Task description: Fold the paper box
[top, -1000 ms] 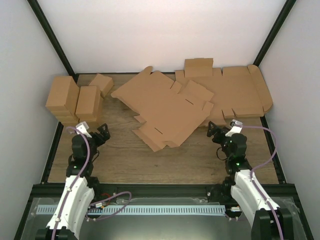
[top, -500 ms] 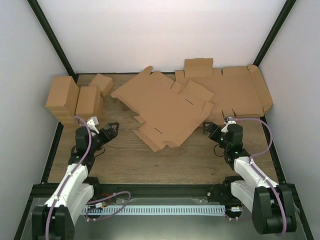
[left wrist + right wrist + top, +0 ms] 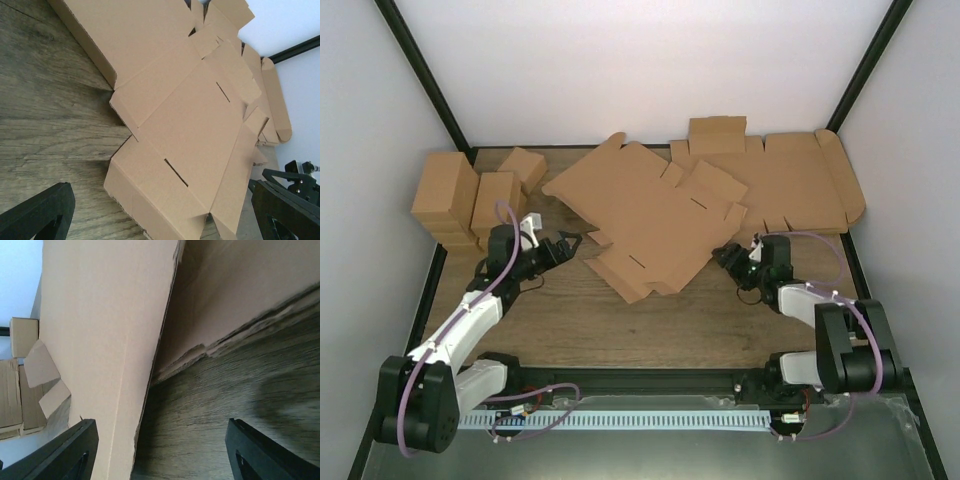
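The paper box (image 3: pixel 655 215) lies unfolded mid-table as a flat brown die-cut sheet with flaps and slits. My left gripper (image 3: pixel 570 243) is open, well above the wood just left of its near-left flap. In the left wrist view the paper box (image 3: pixel 190 115) fills the frame ahead of the left gripper (image 3: pixel 165 220), and nothing sits between the fingers. My right gripper (image 3: pixel 725 255) is at the sheet's right edge. In the right wrist view the right gripper (image 3: pixel 162 455) stands open, and a raised flap edge of the paper box (image 3: pixel 100 340) runs down between its fingers.
A wider cardboard sheet (image 3: pixel 800 190) with rounded end flaps lies at the back right, partly under the paper box. Smaller folded cartons (image 3: pixel 470 200) are stacked at the back left. Bare wood (image 3: pixel 650 320) lies in front of the paper box.
Both arms have stretched forward and inward to the paper box, the left to its near-left flap and the right to its right edge. The right jaws have narrowed a little.
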`<state>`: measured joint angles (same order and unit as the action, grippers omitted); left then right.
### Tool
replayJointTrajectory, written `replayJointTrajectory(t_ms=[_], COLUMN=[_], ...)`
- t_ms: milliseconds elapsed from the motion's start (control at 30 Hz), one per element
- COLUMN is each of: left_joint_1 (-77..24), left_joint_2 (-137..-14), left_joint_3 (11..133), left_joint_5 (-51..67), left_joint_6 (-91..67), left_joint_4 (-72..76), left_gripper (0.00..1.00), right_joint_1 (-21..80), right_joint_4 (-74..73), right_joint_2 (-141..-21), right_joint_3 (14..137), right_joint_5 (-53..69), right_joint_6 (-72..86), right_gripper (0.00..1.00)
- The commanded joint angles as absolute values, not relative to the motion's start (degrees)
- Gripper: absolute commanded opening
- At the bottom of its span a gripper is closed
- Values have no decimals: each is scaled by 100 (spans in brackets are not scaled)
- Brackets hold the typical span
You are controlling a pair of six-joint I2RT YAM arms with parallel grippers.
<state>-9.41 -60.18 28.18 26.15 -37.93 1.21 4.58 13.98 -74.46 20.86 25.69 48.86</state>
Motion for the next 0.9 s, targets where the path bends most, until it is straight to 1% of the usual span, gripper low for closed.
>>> replayJointTrajectory(t_ms=[0,67,267,333,467,533,700,733,867], left_joint_1=[-984,-980,-984,-985,-984,-984,-984,-984,-985], left_joint_2=[-6064,-6070,-6067,-6080,-6159,-6214,-6248,-6229,-6245], left_joint_3=[2931,2991,3201,3261,3401,3446,3480,3480,3618], left_joint_5=[2611,2542,2374,2354,2294,2294,2271,2254,2228], left_joint_6=[-3596,-3511,-3398,-3357,-3234,-3211,-3190,-3186,-3141], left_joint_4=[10,-77,-286,-326,-424,-446,-417,-401,-465], left_gripper=[100,100,100,100,100,100,100,100,100], right_joint_1=[691,815,1079,1115,1163,1174,1178,1173,1171], right_joint_4=[1833,1922,2174,2144,2143,2132,1784,1639,922], right_joint_2=[-7903,-8107,-8449,-8536,-8662,-8670,-8473,-8405,-8033], right_joint_3=[2447,2521,2620,2701,2848,2892,3049,3122,3437], right_joint_5=[2976,3012,3008,2994,3049,3099,2945,2889,2565], right_joint_6=[5105,5130,5221,5223,5217,5210,5058,4985,4553], right_gripper=[72,72,60,59,47,33,10,7,5])
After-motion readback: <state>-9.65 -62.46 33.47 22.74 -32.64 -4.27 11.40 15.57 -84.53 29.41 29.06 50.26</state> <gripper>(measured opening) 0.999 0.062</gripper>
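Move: About 3 cm to the right hand's left, 1 cm ahead and 2 cm below lies the paper box's right edge, already between the open fingers. The near slot is some 23 cm left of this hand and 1 cm back, the far slot about 14 cm ahead and 6 cm left. The spare sheet is roughly 20 cm ahead and 15 cm right. From the left hand, that edge lies some 35 cm right, level fore and aft, about 10 cm lower. Sweeping left about 5 cm towards the near slot, the right hand carries its part-open fingers inward with the box's right edge between them, sinking about a centimetre first. It then eases some 2 cm forward and a little up, turning about 10 degrees counter-clockwise, while the fingers close nearly shut and pinch the edge. ##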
